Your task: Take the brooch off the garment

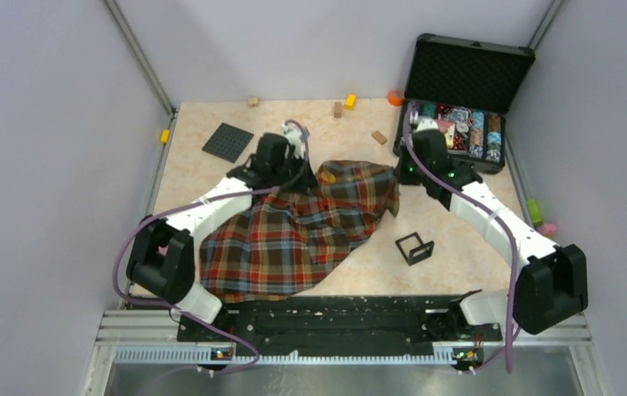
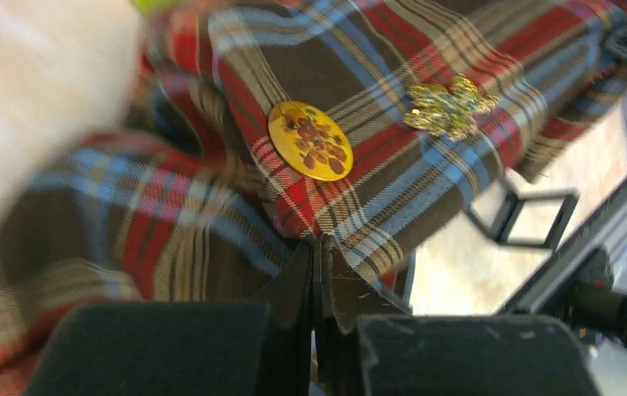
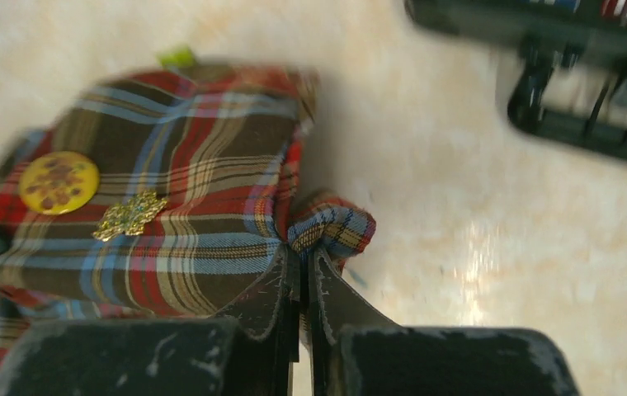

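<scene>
The plaid shirt (image 1: 294, 235) lies bunched across the table's middle. My left gripper (image 1: 307, 171) is shut on a fold of it, as the left wrist view (image 2: 320, 247) shows. My right gripper (image 1: 393, 186) is shut on the shirt's right corner, which bunches at its tips in the right wrist view (image 3: 304, 260). A round yellow badge (image 2: 310, 140) with brown marks and a gold glittery ornament (image 2: 449, 106) sit pinned on the cloth between the grippers. Both also show in the right wrist view, the badge (image 3: 58, 182) and the ornament (image 3: 129, 214). No whitish-silver brooch shows.
An open black case (image 1: 465, 124) of poker chips stands at the back right. A black square plate (image 1: 228, 142) lies at the back left. A black wire frame (image 1: 414, 247) stands right of the shirt. Small blocks (image 1: 379, 137) are scattered along the back.
</scene>
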### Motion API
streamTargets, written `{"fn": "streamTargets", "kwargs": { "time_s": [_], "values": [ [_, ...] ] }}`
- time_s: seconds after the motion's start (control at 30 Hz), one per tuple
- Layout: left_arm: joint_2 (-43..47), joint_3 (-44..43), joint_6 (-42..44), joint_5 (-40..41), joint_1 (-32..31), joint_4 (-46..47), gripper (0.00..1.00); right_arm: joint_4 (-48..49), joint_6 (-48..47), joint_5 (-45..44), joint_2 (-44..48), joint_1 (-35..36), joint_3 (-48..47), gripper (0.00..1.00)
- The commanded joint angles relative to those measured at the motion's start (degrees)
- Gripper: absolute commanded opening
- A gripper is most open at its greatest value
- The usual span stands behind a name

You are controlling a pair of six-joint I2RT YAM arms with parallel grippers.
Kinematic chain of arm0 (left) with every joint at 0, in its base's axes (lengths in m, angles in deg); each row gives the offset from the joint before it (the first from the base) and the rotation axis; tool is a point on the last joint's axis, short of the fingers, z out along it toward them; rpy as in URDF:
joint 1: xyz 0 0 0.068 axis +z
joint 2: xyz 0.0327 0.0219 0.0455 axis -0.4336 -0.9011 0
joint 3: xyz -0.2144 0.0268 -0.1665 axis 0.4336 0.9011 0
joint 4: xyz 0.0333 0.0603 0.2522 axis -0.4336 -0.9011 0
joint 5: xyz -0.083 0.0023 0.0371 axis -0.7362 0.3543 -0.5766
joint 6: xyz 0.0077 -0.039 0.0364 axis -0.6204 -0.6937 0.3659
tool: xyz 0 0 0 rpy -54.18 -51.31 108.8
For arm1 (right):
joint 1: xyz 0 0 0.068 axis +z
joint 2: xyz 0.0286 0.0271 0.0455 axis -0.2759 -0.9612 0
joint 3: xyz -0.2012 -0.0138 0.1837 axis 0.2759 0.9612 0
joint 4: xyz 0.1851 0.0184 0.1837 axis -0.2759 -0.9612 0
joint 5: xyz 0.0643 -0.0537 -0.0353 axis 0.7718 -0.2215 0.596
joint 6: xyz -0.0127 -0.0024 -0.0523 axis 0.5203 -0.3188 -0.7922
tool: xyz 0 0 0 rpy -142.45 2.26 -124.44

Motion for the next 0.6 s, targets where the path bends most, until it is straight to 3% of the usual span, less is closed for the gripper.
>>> {"fn": "streamTargets", "kwargs": {
  "time_s": [0.0,0.07,0.2,0.23,0.3,0.4,0.5,0.57],
  "values": [
    [3.1,8.1,-5.2,-4.0,-3.9,12.6,0.04,7.1,3.2,-1.0,4.0,-0.6,9.6,0.0],
    [3.5,12.4,-6.3,-6.5,-5.0,14.3,0.12,6.8,3.4,-1.7,4.7,-0.7,13.6,0.0],
    [8.1,14.8,-2.3,-2.6,-5.4,4.7,0.52,4.3,3.7,-3.1,6.0,-0.7,18.1,0.0],
    [9.7,13.6,-1.7,2.0,-4.8,0.1,0.59,3.8,3.2,-2.9,6.4,-0.7,18.3,0.06],
    [13.3,12.3,-0.9,8.6,-2.8,-5.1,0.63,4.1,1.7,-2.6,7.8,-0.7,18.5,0.25],
    [18.6,12.6,-1.7,8.8,3.7,-5.5,0.63,6.1,-0.6,-2.9,9.0,-0.7,16.3,0.36],
    [23.4,16.0,-3.2,11.6,9.4,-0.9,0.65,5.6,-2.3,0.1,4.6,-0.7,9.6,0.46],
    [22.8,16.6,-4.5,14.1,12.3,-0.7,0.68,4.5,-2.8,2.4,0.4,-0.6,3.7,0.64]
  ]
}}
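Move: Both hands still hold the plaid garment, some 20 cm apart. The round yellow brooch lies about 4 cm ahead and 4 cm right of the left hand, nearly level with it; the gold leaf brooch is 2 cm ahead and 8 cm right. From the right hand the round brooch is roughly 3 cm ahead, 16 cm left and 4 cm lower; the black stand is 11 cm back, 4 cm right and 13 cm below. Both closed grippers carry the garment down and back together, the right one sinking about 11 cm and drawing back 6 before opening to about half and easing up a few centimetres, free of the cloth. The left sinks and draws back some 7 to 8 cm, opens as it gets low and lets go, then swings off to the left, rising and turning counter-clockwise, away from the brooches with its fingers spread. ##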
